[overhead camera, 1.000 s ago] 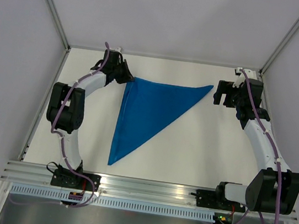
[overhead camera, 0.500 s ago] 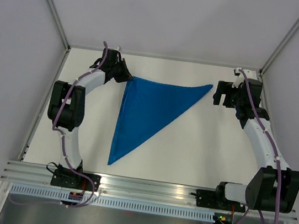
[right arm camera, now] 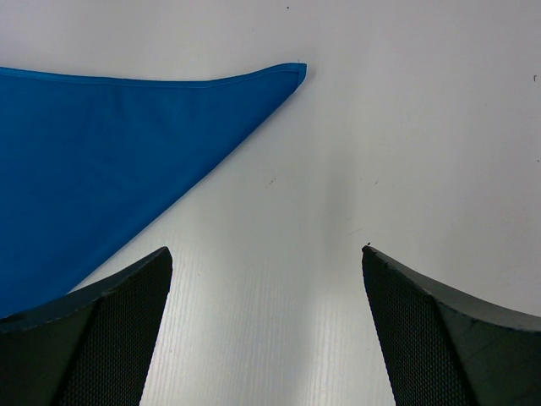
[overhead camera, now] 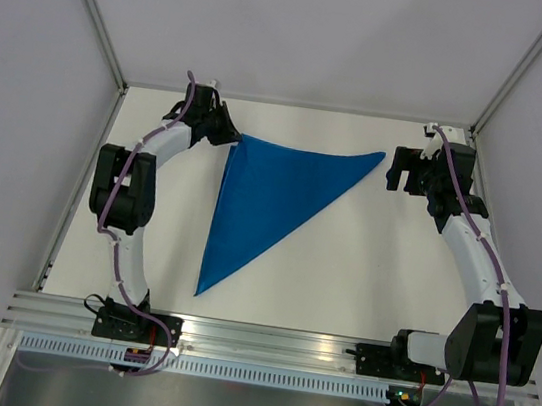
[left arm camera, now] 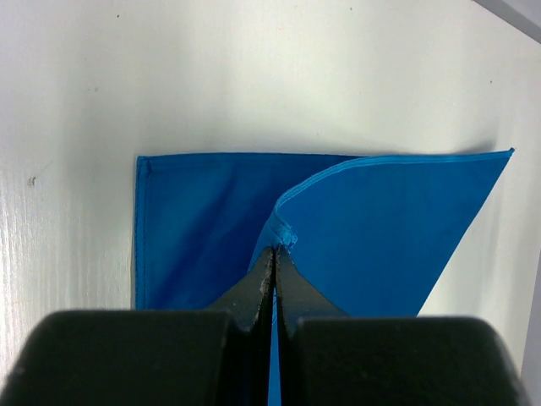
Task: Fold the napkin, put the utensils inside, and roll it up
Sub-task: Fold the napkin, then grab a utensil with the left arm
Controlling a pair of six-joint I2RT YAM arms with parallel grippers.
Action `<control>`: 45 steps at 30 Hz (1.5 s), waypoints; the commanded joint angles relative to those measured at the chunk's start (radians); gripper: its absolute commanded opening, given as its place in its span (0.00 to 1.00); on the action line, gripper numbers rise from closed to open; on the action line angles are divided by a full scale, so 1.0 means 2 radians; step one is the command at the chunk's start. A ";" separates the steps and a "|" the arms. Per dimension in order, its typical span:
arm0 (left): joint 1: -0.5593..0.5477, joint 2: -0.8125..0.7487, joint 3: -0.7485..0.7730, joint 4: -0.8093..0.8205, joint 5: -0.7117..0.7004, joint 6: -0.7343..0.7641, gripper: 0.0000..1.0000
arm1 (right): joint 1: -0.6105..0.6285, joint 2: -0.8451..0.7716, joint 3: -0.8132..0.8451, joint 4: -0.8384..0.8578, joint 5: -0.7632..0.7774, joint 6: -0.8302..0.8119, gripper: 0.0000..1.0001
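Note:
The blue napkin point(overhead camera: 272, 198) lies folded into a triangle on the white table, one tip pointing to the near edge and one to the right. My left gripper point(overhead camera: 230, 137) is at its far left corner, shut on the top layer's corner point(left arm camera: 286, 237), which is lifted a little off the lower layer point(left arm camera: 194, 228). My right gripper point(overhead camera: 395, 170) stands open just right of the napkin's right tip point(right arm camera: 292, 72), with only bare table between its fingers point(right arm camera: 127, 313). The utensils are out of view.
White walls and metal frame posts point(overhead camera: 96, 12) close in the table point(overhead camera: 362, 276) at the back and sides. An aluminium rail point(overhead camera: 272, 340) carrying both arm bases runs along the near edge.
My left gripper has shifted slightly toward the back wall, taking the napkin's far left corner with it. The right arm has not moved.

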 commanded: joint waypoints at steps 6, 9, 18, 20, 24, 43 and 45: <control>0.005 0.017 0.029 -0.018 0.019 0.017 0.02 | -0.001 0.001 0.016 -0.006 0.001 -0.002 0.98; 0.006 0.018 0.028 -0.018 0.017 0.019 0.02 | -0.001 0.001 0.016 -0.006 0.001 -0.002 0.98; 0.007 0.019 0.027 -0.020 0.007 0.021 0.29 | -0.001 0.000 0.016 -0.007 -0.001 -0.002 0.98; 0.009 0.015 0.028 -0.020 -0.002 0.024 0.48 | -0.001 -0.002 0.016 -0.007 -0.003 -0.002 0.98; 0.015 0.003 0.035 -0.022 -0.032 0.035 0.69 | -0.001 -0.001 0.018 -0.010 -0.008 0.002 0.98; 0.112 0.001 0.042 -0.114 -0.300 0.131 0.79 | -0.001 -0.026 0.015 -0.012 -0.049 0.010 0.98; 0.114 0.012 0.050 -0.118 -0.311 0.144 0.81 | -0.001 -0.026 0.015 -0.013 -0.049 0.011 0.98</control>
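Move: The left gripper still pinches the lifted napkin corner; it is to go to the napkin's far-left corner, about 5 cm left, 3 cm ahead and 7 cm below. From this hand the knife's middle lies roughly 20 cm left and 1 cm ahead, and the napkin's far-right corner about 38 cm right and 6 cm ahead, both at table height. From the right hand, the far-left corner is some 44 cm left, 15 cm ahead and 16 cm lower. Lower the left gripper just 1 to 1.5 cm at the napkin's far-left corner and open the fingers there to let go of the pinched corner. Then sweep the opening gripper about 23 cm left, off the napkin to over the knife, turning it some 30 degrees counter-clockwise and rolling its left side up about as much. Stop above the knife without gripping it. ##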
